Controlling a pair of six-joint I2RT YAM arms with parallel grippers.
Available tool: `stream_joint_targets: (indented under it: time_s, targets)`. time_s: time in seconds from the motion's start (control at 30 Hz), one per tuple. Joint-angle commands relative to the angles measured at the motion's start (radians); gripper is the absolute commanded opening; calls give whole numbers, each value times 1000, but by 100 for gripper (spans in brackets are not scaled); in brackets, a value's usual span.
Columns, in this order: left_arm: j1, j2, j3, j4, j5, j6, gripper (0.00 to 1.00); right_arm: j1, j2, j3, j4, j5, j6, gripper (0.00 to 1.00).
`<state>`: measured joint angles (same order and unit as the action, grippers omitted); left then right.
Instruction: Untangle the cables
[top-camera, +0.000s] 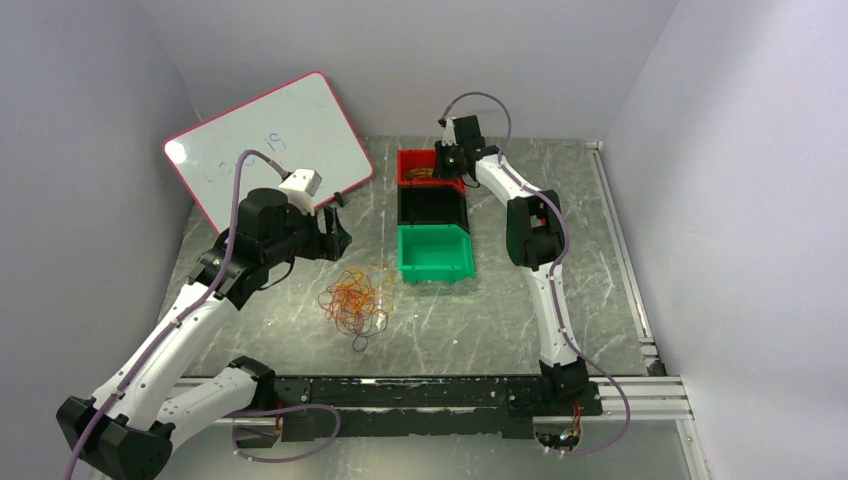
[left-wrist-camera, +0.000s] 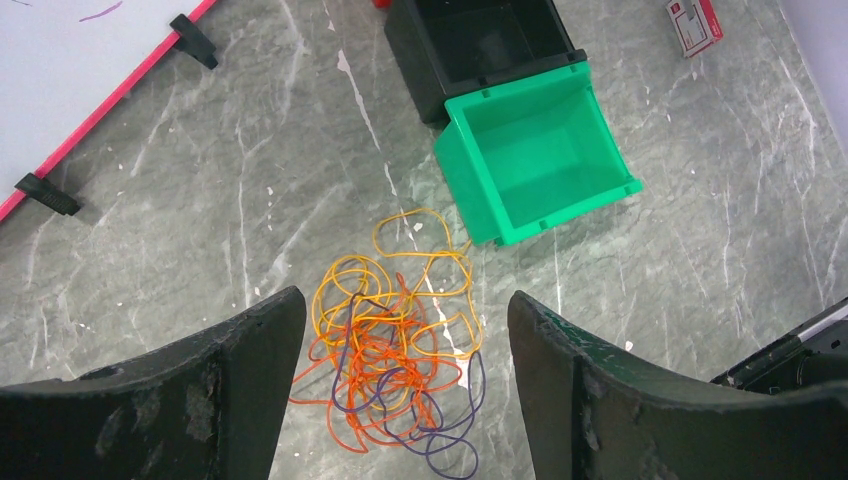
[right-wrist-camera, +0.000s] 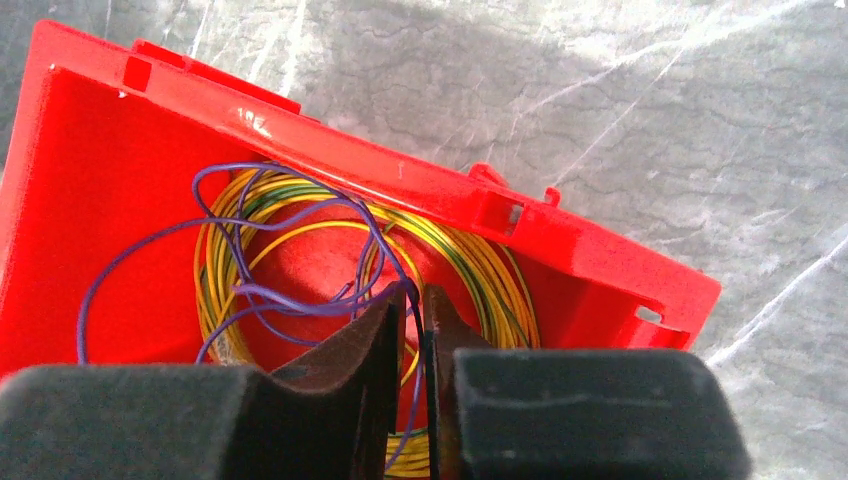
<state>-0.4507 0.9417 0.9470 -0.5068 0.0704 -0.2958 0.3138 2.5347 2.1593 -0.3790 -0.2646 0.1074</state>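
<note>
The cables (top-camera: 355, 298) lie as a loose clump of thin orange, yellow and purple loops on the grey table, left of the green bin. My left gripper (top-camera: 335, 235) hovers above them, open, and in the left wrist view the cables (left-wrist-camera: 395, 350) show on the table between its wide-apart fingers (left-wrist-camera: 405, 300). My right gripper (top-camera: 455, 160) reaches into the red bin (top-camera: 408, 160). In the right wrist view its tips (right-wrist-camera: 412, 295) stand a narrow slit apart, with a purple wire (right-wrist-camera: 250, 225) running through the slit. A coil of yellow-green wire (right-wrist-camera: 480, 270) lies in the red bin (right-wrist-camera: 120, 180).
Red, black (top-camera: 432, 207) and green (top-camera: 435, 265) bins stand in a row at mid table. The green bin (left-wrist-camera: 600, 120) sits just beyond the clump. A pink-framed whiteboard (top-camera: 270, 140) leans at the back left. A metal rail (top-camera: 620, 260) runs along the right edge.
</note>
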Motion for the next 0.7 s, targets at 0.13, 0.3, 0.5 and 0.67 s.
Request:
stream_joint_targets:
  time_s: [0.13,0.3,0.5,0.67]
  targets:
    - [0,-7,2,-12,-21,-4,78,2,-69,17,37,-22,1,30]
    - [0,-7,6,-13,-20,-3,79,1,-107,22,44,-16,8,38]
    - [0,-10,7,-13,-19,-1,79,-1,-142,20,33,35,-9,47]
    - [0,-9,4,-11,-22,-4,79,0,-175,-6,29,74,-31,58]
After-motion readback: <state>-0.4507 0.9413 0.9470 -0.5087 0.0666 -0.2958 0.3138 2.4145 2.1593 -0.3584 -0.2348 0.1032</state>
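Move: The right fingertips are down inside the red bin, whose middle is about 1 cm back and 2 cm left of them. The purple cable is still at the tips, with its loops centred roughly 3 cm left and 2 cm lower, on the yellow coil. The black bin is some 12 cm back and 2 cm left. From the left hand, the red bin is about 31 cm ahead, 17 cm right and 21 cm below. The right fingers, already slightly parted, spread to a little over half open and let go of the purple cable above the yellow coil in the red bin. The right hand then lifts nearly straight up out of the bin, slowly at first and then faster, about 7.5 cm in all, while its fingers tip up by some 10 degrees. ##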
